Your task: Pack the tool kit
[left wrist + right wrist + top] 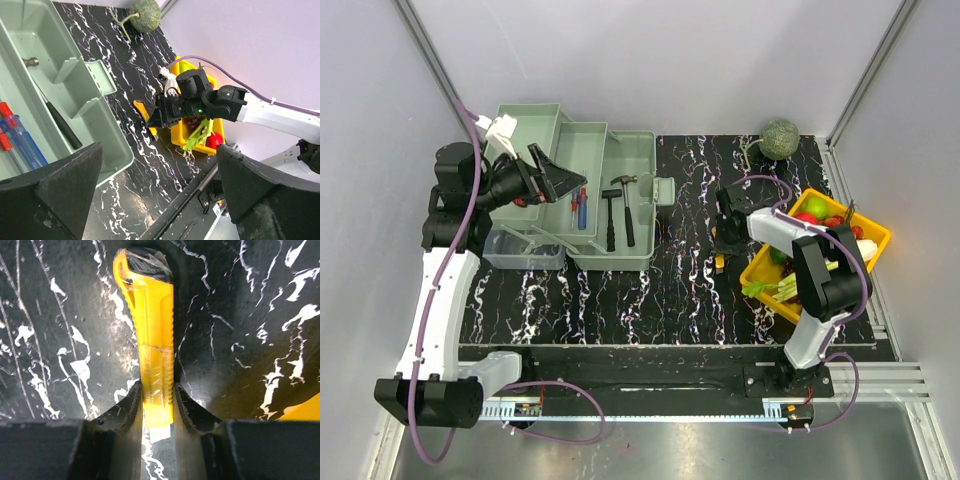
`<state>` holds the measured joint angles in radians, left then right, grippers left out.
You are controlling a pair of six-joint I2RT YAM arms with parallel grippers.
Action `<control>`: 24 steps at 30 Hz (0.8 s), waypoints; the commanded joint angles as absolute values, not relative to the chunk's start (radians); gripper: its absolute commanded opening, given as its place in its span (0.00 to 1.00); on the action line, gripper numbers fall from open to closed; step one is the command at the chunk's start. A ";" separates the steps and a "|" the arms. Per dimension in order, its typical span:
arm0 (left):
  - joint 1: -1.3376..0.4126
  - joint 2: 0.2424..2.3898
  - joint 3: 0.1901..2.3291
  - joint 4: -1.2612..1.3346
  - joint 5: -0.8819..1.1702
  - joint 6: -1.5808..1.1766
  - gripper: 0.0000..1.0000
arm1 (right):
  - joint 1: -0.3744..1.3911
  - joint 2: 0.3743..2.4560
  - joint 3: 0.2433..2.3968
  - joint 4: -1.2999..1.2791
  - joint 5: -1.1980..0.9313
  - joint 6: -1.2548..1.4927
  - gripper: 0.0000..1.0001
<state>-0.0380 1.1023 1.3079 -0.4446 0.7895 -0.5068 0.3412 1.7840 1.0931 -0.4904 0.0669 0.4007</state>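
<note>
The pale green toolbox [642,160] stands open at the back left, its fold-out trays [535,120] spread. Two black hammers [625,210] and red and blue screwdrivers [580,208] lie inside. My left gripper [555,180] hovers open over the trays, nothing between its fingers [50,200]. The yellow knife [150,330] lies on the black mat right of the box. My right gripper [156,390] is down on it, both fingers pressed against the handle's sides. The top view shows that gripper [725,245] beside the yellow tray.
A yellow tray [875,235] of fruit and vegetables sits at the right edge. A green melon [780,138] lies at the back right corner. The box's clear lid [520,248] hangs off its left front. Grey walls close in three sides.
</note>
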 commanded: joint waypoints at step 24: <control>-0.620 1.433 1.287 0.049 0.692 -0.637 0.99 | 0.347 0.983 0.836 -0.074 -0.821 0.724 0.00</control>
<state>-0.5884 1.4330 1.2499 -0.1299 0.6704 -0.6117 0.3412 1.0298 0.8379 -0.1768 -0.6785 0.6647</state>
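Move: The yellow knife is already pinched in the right fingers down at the table, its middle about 2 cm ahead of that hand. It is being taken to the open left gripper, some 32 cm to the left, 36 above and 5 back. From the left hand the knife lies roughly 33 cm right, 7 ahead and 36 below. From the right hand, the tray with the hammers is about 24 cm left and 10 ahead, the fruit crate about 23 right and 7 back. Up off the table goes the right hand with the knife, about 24 cm, drifting some 10 cm each left and back while its wrist swings the fingers from pointing down round to the left, towards the left hand; its grip holds. The left hand, fingers staying wide open, crosses over the hammer tray to meet it, some 18 cm right and 8 down, yawing about 25 degrees clockwise. ##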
